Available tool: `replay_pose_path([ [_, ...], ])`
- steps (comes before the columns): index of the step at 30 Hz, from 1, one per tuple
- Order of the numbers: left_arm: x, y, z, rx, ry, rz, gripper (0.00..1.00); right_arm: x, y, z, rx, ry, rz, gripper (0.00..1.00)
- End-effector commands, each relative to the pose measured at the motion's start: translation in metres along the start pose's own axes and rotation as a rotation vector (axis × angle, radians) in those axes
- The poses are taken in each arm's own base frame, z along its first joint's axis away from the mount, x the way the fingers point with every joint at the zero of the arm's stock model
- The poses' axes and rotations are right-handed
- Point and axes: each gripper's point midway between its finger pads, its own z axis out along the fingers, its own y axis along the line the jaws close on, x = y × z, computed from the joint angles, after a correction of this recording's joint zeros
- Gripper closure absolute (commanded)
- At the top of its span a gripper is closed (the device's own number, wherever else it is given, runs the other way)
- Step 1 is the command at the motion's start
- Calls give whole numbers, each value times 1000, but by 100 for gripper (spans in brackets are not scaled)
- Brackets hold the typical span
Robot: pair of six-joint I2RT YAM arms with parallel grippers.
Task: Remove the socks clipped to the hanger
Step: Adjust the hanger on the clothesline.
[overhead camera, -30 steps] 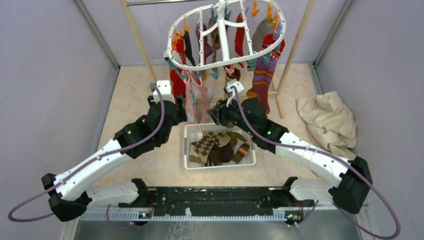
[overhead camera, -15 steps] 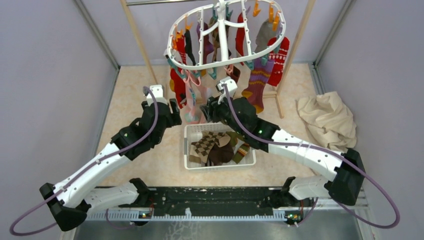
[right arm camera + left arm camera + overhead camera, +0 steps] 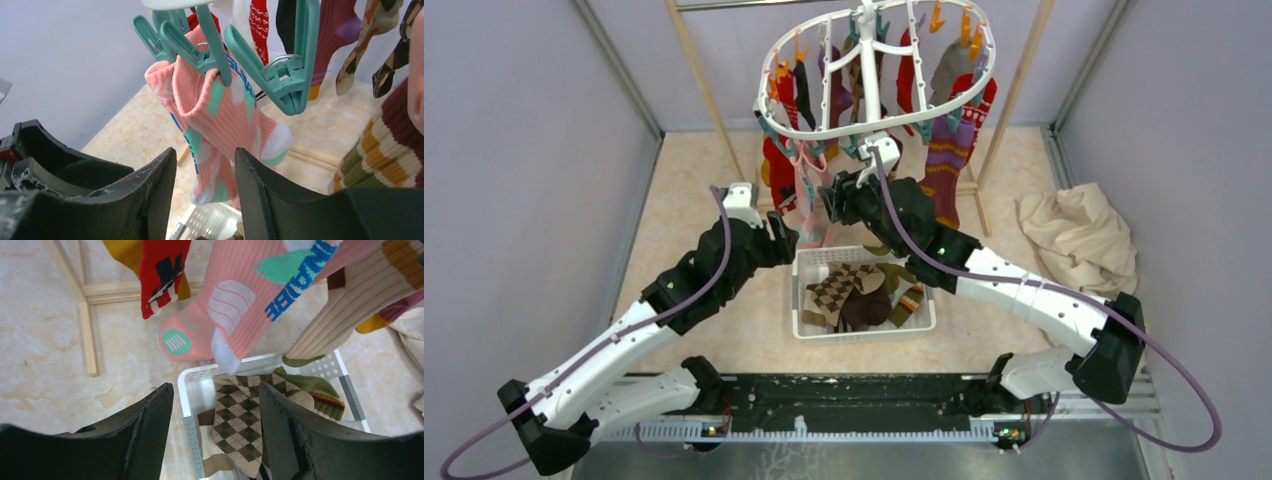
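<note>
The white oval hanger (image 3: 869, 70) hangs at the back with several socks clipped under it: a purple striped one (image 3: 946, 165), a red one (image 3: 776, 165) and a pink one (image 3: 807, 195). My right gripper (image 3: 829, 200) is open just right of the pink sock. In the right wrist view the pink sock (image 3: 220, 115) hangs from a teal clip (image 3: 210, 55) beyond the open right gripper (image 3: 205, 152). My left gripper (image 3: 786, 235) is open below and left of that sock. In the left wrist view the pink sock (image 3: 250, 295) dangles above the empty left gripper (image 3: 215, 387).
A white slotted basket (image 3: 804, 290) below the hanger holds an argyle sock (image 3: 839, 290) and others; its rim (image 3: 186, 390) lies under my left jaws. Wooden rack poles (image 3: 704, 90) flank the hanger. A cream cloth (image 3: 1079, 240) lies at right. Grey walls close both sides.
My right gripper has moved left and farther back, up to the pink sock, its jaws a little wider. The left gripper shifted slightly nearer. The hanger swayed a little.
</note>
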Motion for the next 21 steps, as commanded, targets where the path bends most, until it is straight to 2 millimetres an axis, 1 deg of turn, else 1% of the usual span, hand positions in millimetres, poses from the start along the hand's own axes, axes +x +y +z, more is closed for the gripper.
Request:
replay_pose_path([
  [1, -6, -14, -6, 85, -20, -50, 31, -15, 6, 5, 0, -44, 6, 52],
  [4, -5, -12, -8, 81, -20, -49, 31, 1, 3, 8, 11, -44, 25, 52],
  [6, -7, -11, -10, 78, -23, -48, 31, 17, -1, 9, 17, -48, 37, 52],
  [10, -13, -9, -13, 74, -35, -41, 31, 40, -9, 12, 37, -65, 59, 52],
  [15, -15, -8, -14, 67, -39, -34, 30, 58, -24, 22, 120, -68, 66, 52],
  [21, -15, -8, -13, 66, -39, -39, 29, 80, -35, 40, 208, -45, 72, 51],
])
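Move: The pink sock pair hangs some 6 cm ahead of the right hand and 4 cm to its left, its middle about 6 cm below. An empty teal clip is around 6 cm ahead, straight in line left to right, and 6 cm up; the brown-orange striped sock hangs 8 cm ahead and 9 cm right, slightly lower. From the left hand, the pink socks are roughly 9 cm ahead, 5 cm right and 5 cm higher. Drop the right gripper about 10 cm from beside the teal clips down along the pink socks, easing it 2 to 3 cm forward in the second half, so the fingertips come close to the lower fabric. Let the wrist turn only slightly clockwise, and leave the fingers half open without closing on anything. ##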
